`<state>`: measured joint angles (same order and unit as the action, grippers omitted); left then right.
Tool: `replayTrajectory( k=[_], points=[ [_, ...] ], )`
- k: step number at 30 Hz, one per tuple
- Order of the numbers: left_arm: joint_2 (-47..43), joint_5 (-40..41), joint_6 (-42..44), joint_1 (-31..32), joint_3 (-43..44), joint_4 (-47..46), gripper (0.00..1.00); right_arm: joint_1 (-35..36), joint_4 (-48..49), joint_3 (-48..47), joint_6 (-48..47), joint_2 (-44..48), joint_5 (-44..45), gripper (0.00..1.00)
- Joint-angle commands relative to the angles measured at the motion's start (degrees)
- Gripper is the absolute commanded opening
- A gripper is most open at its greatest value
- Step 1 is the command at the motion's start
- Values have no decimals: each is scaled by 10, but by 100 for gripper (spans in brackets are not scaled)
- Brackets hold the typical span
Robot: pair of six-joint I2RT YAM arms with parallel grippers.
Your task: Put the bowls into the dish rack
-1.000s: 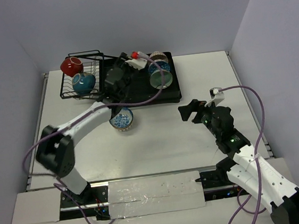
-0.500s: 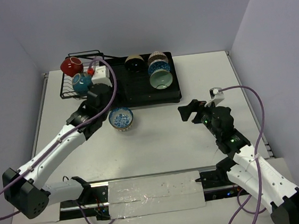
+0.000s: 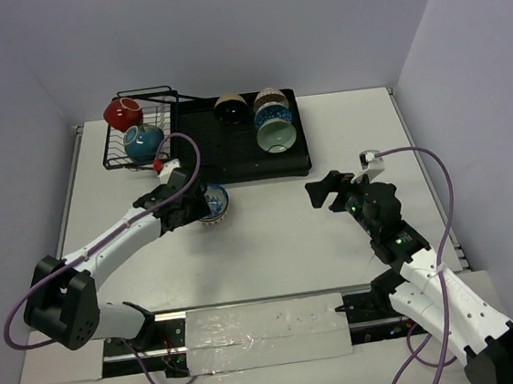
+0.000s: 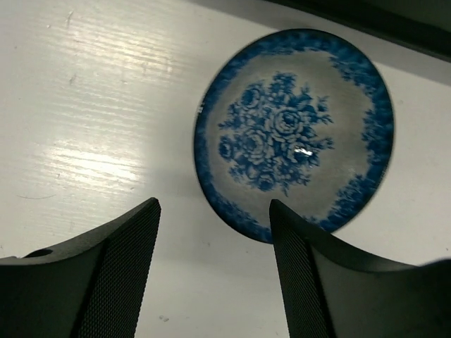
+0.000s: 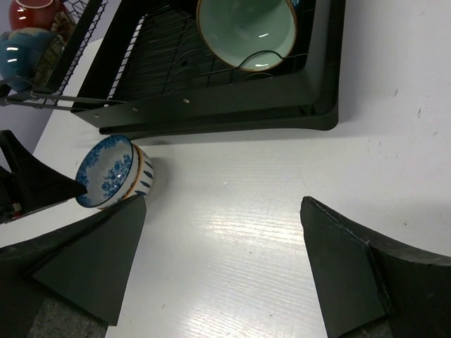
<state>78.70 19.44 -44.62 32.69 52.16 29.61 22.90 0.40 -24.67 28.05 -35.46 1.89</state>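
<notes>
A blue floral bowl (image 3: 212,204) stands upright on the white table in front of the dish rack (image 3: 236,174); it also shows in the left wrist view (image 4: 296,134) and the right wrist view (image 5: 113,172). My left gripper (image 3: 187,207) is open and empty at the bowl's left side; in its wrist view (image 4: 215,208) one finger overlaps the near rim and the other is over bare table. My right gripper (image 3: 325,190) is open and empty over the table, right of the bowl, as its wrist view (image 5: 222,204) shows. The rack's tray holds a dark bowl (image 3: 230,108), a patterned bowl (image 3: 272,110) and a green bowl (image 3: 276,136).
The rack's wire basket (image 3: 167,110) at the tray's left end holds a red bowl (image 3: 122,113) and a blue bowl (image 3: 144,142). Grey walls close in the table at the back and both sides. A taped strip (image 3: 266,330) runs along the near edge.
My left arm has drawn back from over the rack tray, past the basket, down to the blue floral bowl. The dark bowl now shows in the tray. The right arm has not moved.
</notes>
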Motion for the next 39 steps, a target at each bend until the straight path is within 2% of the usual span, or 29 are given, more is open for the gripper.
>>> replayTrajectory(
  k=[1,13,18,30,36,39],
  points=[
    [-4,-31,-23,-24,-15,-50,68,4,18,-2,-4,7,1,98],
    [55,-27,3,-52,7,-65,50,4,22,3,-5,3,8,98],
    [60,-37,9,-54,22,-65,35,5,27,5,-3,-9,0,97],
    [62,-24,22,-54,53,-33,34,4,26,5,-4,-5,-1,97],
    [80,-27,30,-55,62,-21,26,4,26,5,-4,-5,-1,97],
    [88,-33,33,-57,70,-5,19,4,26,3,-4,-5,-1,97]
  ],
)
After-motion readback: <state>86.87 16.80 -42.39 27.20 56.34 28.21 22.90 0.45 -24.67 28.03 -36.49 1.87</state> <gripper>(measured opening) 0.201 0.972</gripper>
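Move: The blue floral bowl, sitting on a second, orange-rimmed bowl, has its middle about 5 cm ahead of the left hand, 5 cm to its right and 5 cm lower. The black rack tray lies beyond them, its middle some 23 cm ahead and 15 cm right of that hand; the teal bowl is about 24 cm ahead and 12 cm left. From the right hand the floral bowl is roughly 30 cm left, about level with it fore and aft, and 14 cm below. Forward about 3 cm, with a slight shift left, the left hand eases in on the left side of the floral bowl's rim, first dipping some 3 cm, rising 2 cm, then starting to sink again. The fingers close from well open to a narrow gap, one on each side of the rim, while the wrist hardly turns. ##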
